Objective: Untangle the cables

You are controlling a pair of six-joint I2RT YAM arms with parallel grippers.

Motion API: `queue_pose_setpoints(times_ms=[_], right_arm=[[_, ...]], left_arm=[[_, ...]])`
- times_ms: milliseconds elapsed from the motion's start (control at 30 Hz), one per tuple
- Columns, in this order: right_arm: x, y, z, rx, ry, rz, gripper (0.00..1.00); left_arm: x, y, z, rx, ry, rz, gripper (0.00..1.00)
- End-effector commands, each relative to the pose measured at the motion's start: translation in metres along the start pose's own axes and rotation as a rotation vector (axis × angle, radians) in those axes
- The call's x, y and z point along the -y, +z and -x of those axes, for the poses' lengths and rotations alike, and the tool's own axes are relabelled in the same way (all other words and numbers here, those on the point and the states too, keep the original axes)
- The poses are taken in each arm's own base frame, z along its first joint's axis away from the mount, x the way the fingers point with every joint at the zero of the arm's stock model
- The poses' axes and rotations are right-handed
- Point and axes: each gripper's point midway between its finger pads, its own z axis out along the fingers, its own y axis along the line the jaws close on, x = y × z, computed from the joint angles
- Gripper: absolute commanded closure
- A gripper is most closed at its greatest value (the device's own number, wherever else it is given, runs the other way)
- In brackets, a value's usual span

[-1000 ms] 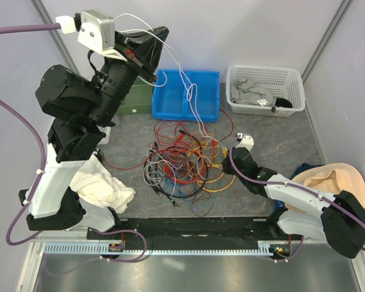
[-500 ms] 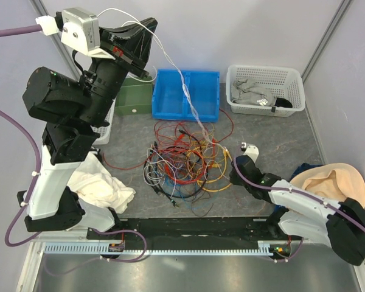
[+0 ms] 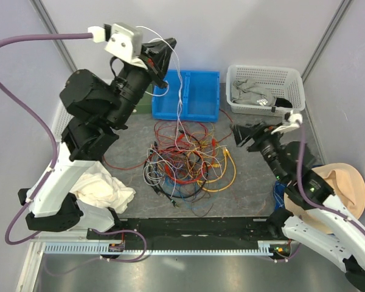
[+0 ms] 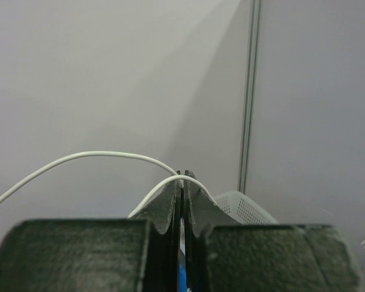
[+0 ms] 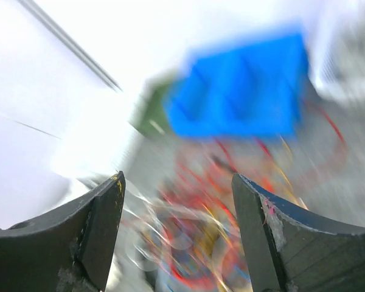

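Observation:
The cables (image 3: 185,161) lie in a tangled heap of red, orange, yellow, white and black wires in the middle of the table. My left gripper (image 3: 161,55) is raised high over the back of the table, shut on a white cable (image 3: 181,91) that hangs from it down into the heap. In the left wrist view the white cable (image 4: 109,154) loops over the closed tips of my left gripper (image 4: 184,176). My right gripper (image 3: 238,135) stands open to the right of the heap with nothing in it. The right wrist view is blurred: my right gripper (image 5: 177,177) faces the cables (image 5: 213,243).
A blue bin (image 3: 207,91) stands behind the heap, with a green box (image 3: 145,104) to its left. A white basket (image 3: 264,68) holding cloths is at the back right. White cloth (image 3: 100,185) lies front left, and a beige hat (image 3: 344,182) lies front right.
My right gripper opened, lifted off the right edge of the heap and drew back to the right. My left arm dipped slightly with the white cable still in its jaws.

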Motion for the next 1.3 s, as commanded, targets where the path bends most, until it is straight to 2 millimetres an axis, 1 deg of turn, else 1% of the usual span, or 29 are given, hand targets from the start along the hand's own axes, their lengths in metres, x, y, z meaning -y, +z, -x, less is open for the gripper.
queue_pose_setpoints(times_ms=[0, 33, 67, 100, 133, 200, 233, 267, 300, 333, 400, 433, 467, 500, 567, 700, 767, 833, 867, 933, 967, 1033, 1067, 1133, 1167, 1200, 1233, 1267], right_arm=[[-0.064, -0.006, 0.07, 0.169, -0.015, 0.224, 0.22], [-0.082, -0.01, 0.093, 0.23, 0.008, 0.286, 0.23], [-0.091, -0.005, 0.094, 0.231, 0.007, 0.314, 0.23], [-0.106, -0.009, 0.101, 0.236, 0.01, 0.379, 0.24], [-0.117, -0.007, 0.108, 0.261, 0.021, 0.423, 0.24], [-0.132, -0.008, 0.114, 0.276, 0.037, 0.491, 0.26], [-0.142, -0.006, 0.114, 0.274, 0.037, 0.533, 0.26], [-0.146, -0.005, 0.114, 0.276, 0.035, 0.552, 0.26], [-0.151, -0.005, 0.118, 0.282, 0.038, 0.57, 0.27], [-0.153, 0.001, 0.115, 0.272, 0.044, 0.572, 0.27], [-0.163, -0.001, 0.115, 0.262, 0.037, 0.615, 0.28], [-0.166, 0.002, 0.113, 0.252, 0.033, 0.628, 0.28], [-0.168, 0.002, 0.112, 0.247, 0.029, 0.635, 0.28], [-0.171, 0.002, 0.114, 0.249, 0.029, 0.641, 0.29], [-0.172, 0.005, 0.112, 0.246, 0.022, 0.637, 0.29], [-0.179, 0.004, 0.116, 0.258, 0.023, 0.663, 0.3], [-0.182, 0.006, 0.115, 0.252, 0.022, 0.673, 0.32], [-0.185, 0.011, 0.111, 0.241, 0.021, 0.674, 0.35], [-0.185, 0.012, 0.111, 0.24, 0.02, 0.673, 0.43], [-0.183, 0.016, 0.107, 0.229, 0.018, 0.659, 0.55], [-0.181, 0.018, 0.106, 0.229, 0.018, 0.65, 0.67], [-0.174, 0.024, 0.101, 0.219, 0.008, 0.607, 0.77], [-0.171, 0.026, 0.101, 0.218, 0.005, 0.591, 0.86], [-0.164, 0.03, 0.097, 0.213, -0.01, 0.555, 0.94], [-0.159, 0.032, 0.098, 0.22, -0.008, 0.524, 1.0], [-0.152, 0.034, 0.094, 0.207, -0.012, 0.494, 1.0], [-0.142, 0.038, 0.095, 0.217, -0.014, 0.438, 1.0], [-0.133, 0.041, 0.09, 0.207, -0.016, 0.396, 1.0]], left_arm=[[0.006, -0.007, -0.012, -0.021, -0.043, -0.026, 0.98], [0.01, -0.008, -0.017, -0.032, -0.072, -0.043, 0.98], [0.016, -0.008, -0.032, -0.065, -0.078, -0.057, 0.98], [0.019, -0.011, -0.037, -0.081, -0.087, -0.072, 0.98], [0.024, -0.012, -0.051, -0.113, -0.112, -0.079, 0.98], [0.03, -0.014, -0.066, -0.152, -0.135, -0.093, 0.98], [0.033, -0.014, -0.079, -0.181, -0.129, -0.099, 0.98], [0.034, -0.015, -0.085, -0.199, -0.122, -0.103, 0.98], [0.038, -0.015, -0.09, -0.213, -0.155, -0.111, 0.98], [0.041, -0.015, -0.101, -0.24, -0.154, -0.114, 0.98], [0.046, -0.015, -0.109, -0.26, -0.163, -0.126, 0.98], [0.048, -0.014, -0.116, -0.274, -0.161, -0.131, 0.98], [0.05, -0.014, -0.118, -0.279, -0.163, -0.136, 0.98], [0.052, -0.013, -0.123, -0.291, -0.164, -0.142, 0.98], [0.056, -0.011, -0.133, -0.313, -0.161, -0.149, 0.98], [0.065, -0.009, -0.145, -0.34, -0.171, -0.173, 0.98], [0.068, -0.008, -0.153, -0.36, -0.168, -0.178, 0.98], [0.069, -0.008, -0.156, -0.369, -0.168, -0.183, 0.98], [0.07, -0.008, -0.159, -0.376, -0.166, -0.183, 0.98], [0.07, -0.009, -0.16, -0.379, -0.165, -0.183, 0.98], [0.069, -0.01, -0.16, -0.377, -0.164, -0.183, 0.98], [0.068, -0.011, -0.158, -0.376, -0.162, -0.181, 0.98], [0.068, -0.011, -0.158, -0.374, -0.163, -0.181, 0.98], [0.066, -0.014, -0.155, -0.371, -0.161, -0.178, 0.98], [0.065, -0.015, -0.155, -0.371, -0.159, -0.175, 0.98], [0.062, -0.015, -0.155, -0.371, -0.153, -0.167, 0.98], [0.059, -0.016, -0.152, -0.366, -0.148, -0.155, 0.98], [0.055, -0.016, -0.15, -0.361, -0.14, -0.141, 0.98]])
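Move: The stretch of white cable the right hand goes for is at the left fingertips, about 20 cm to its left, 33 cm above it and nearly level ahead. The cable tangle lies some 16 cm left, 3 cm farther out and 32 cm below the right hand; the blue organizer is around 26 cm ahead, 14 cm left and 30 cm below. From the left hand, which already pinches the white cable, the right gripper is 20 cm right, 1 cm back and 33 cm below. The right fingers close on the white cable right beside the left fingertips, after the right hand rises about 16 cm and swings 10 cm left, open, tipping its fingers up and turning counter-clockwise. The left hand keeps its pinch and brings the cable down to meet it, sinking some 16 cm and going 9 cm right while its fingers tip downward. ##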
